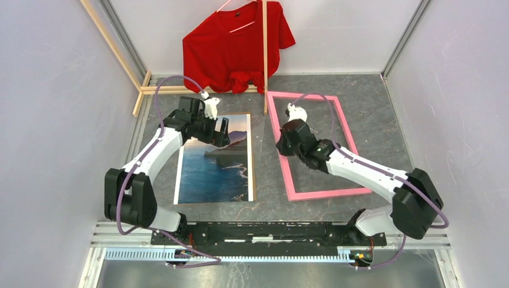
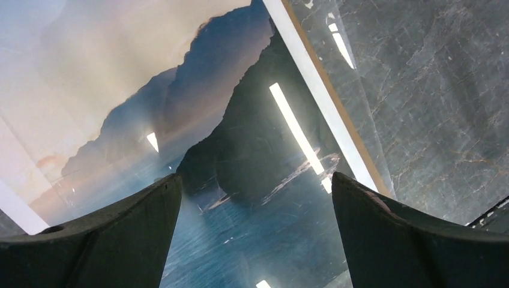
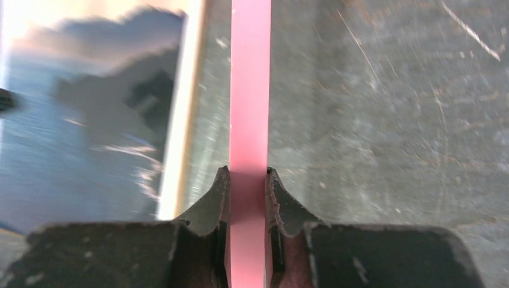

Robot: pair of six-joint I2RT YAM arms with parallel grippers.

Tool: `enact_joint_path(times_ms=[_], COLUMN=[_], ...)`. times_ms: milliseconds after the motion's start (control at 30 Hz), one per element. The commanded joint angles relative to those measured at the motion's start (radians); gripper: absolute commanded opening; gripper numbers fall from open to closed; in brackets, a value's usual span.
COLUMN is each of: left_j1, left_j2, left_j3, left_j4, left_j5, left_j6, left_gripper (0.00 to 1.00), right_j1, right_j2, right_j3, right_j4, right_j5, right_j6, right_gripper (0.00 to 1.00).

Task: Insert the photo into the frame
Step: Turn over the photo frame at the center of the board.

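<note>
The photo [image 1: 216,165], blue sea with dark mountains under a pale sky, lies face up on the table left of centre. My left gripper [image 1: 221,133] hovers open over its upper right part. In the left wrist view the dark fingers [image 2: 138,228] stand wide apart above the photo [image 2: 252,150], nothing between them. The pink frame [image 1: 330,193] is to the right, its left bar raised off the table. My right gripper [image 1: 280,144] is shut on the frame's left bar. In the right wrist view the jaws press both sides of the pink bar [image 3: 249,90] at my right gripper [image 3: 248,174].
A brown backing board [image 1: 252,156] shows as a thin strip under the photo's right edge. A red shirt [image 1: 237,45] hangs on a wooden-stick rack [image 1: 265,60] at the back. Grey walls close in left and right.
</note>
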Motion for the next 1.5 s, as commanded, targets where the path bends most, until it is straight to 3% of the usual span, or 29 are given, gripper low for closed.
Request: enact_joint_path(times_ms=[0,233,600,933,1100,1167,1300,1400,1467], left_j1=[-0.017,-0.047,-0.094,-0.216,-0.274,-0.3,-0.349,-0.371,-0.385], left_j2=[0.02,0.029,0.007,-0.006,0.043,0.071,0.141,0.191,0.218], left_j3=[0.073,0.156,0.22,0.247,0.328,0.364,0.44,0.499,0.54], left_j4=[0.001,0.001,0.001,0.119,0.15,0.164,0.181,0.18,0.177], left_j5=[0.016,0.062,0.1,-0.027,-0.109,-0.149,-0.217,-0.237,-0.252], left_j6=[-0.03,-0.126,-0.187,-0.257,-0.279,-0.282,-0.293,-0.291,-0.28], left_gripper=[1.0,1.0,1.0,1.0,1.0,1.0,1.0,1.0,1.0], right_j1=[-0.008,-0.046,-0.114,-0.129,-0.178,-0.202,-0.248,-0.275,-0.288], right_j2=[-0.096,-0.156,-0.158,-0.218,-0.245,-0.251,-0.243,-0.227,-0.207], right_j3=[0.156,0.247,0.247,0.112,0.055,0.036,0.049,0.112,0.169], right_j4=[-0.005,0.019,0.218,0.418,0.407,0.398,0.346,0.267,0.192], right_j5=[-0.025,-0.174,-0.472,-0.515,-0.535,-0.555,-0.605,-0.628,-0.65], right_j6=[0.118,0.289,0.56,0.781,0.79,0.781,0.705,0.597,0.518], right_gripper=[0.0,0.0,0.0,0.0,0.0,0.08,0.48,0.6,0.62])
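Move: The right hand pinches the photo frame's raised left bar. The frame's middle lies about 11 cm to its right and 5 cm lower. The stick's near end is roughly 11 cm ahead and 4 cm left of this hand, down at table level. From the open left hand, that held bar is some 18 cm to the right, 2 cm back and about level. The photo's middle is 4 cm left, 6 cm back and 11 cm below the left hand. Raise the right hand about 20 cm with the frame's left bar in its grip, rolling the wrist some 60 degrees so its left side comes up; drift left, then partly back right, and at the top open the fingers. Meanwhile bring the left hand, fingers staying wide, to the right and up about 15 cm each and a little forward, up beside the raised bar. ##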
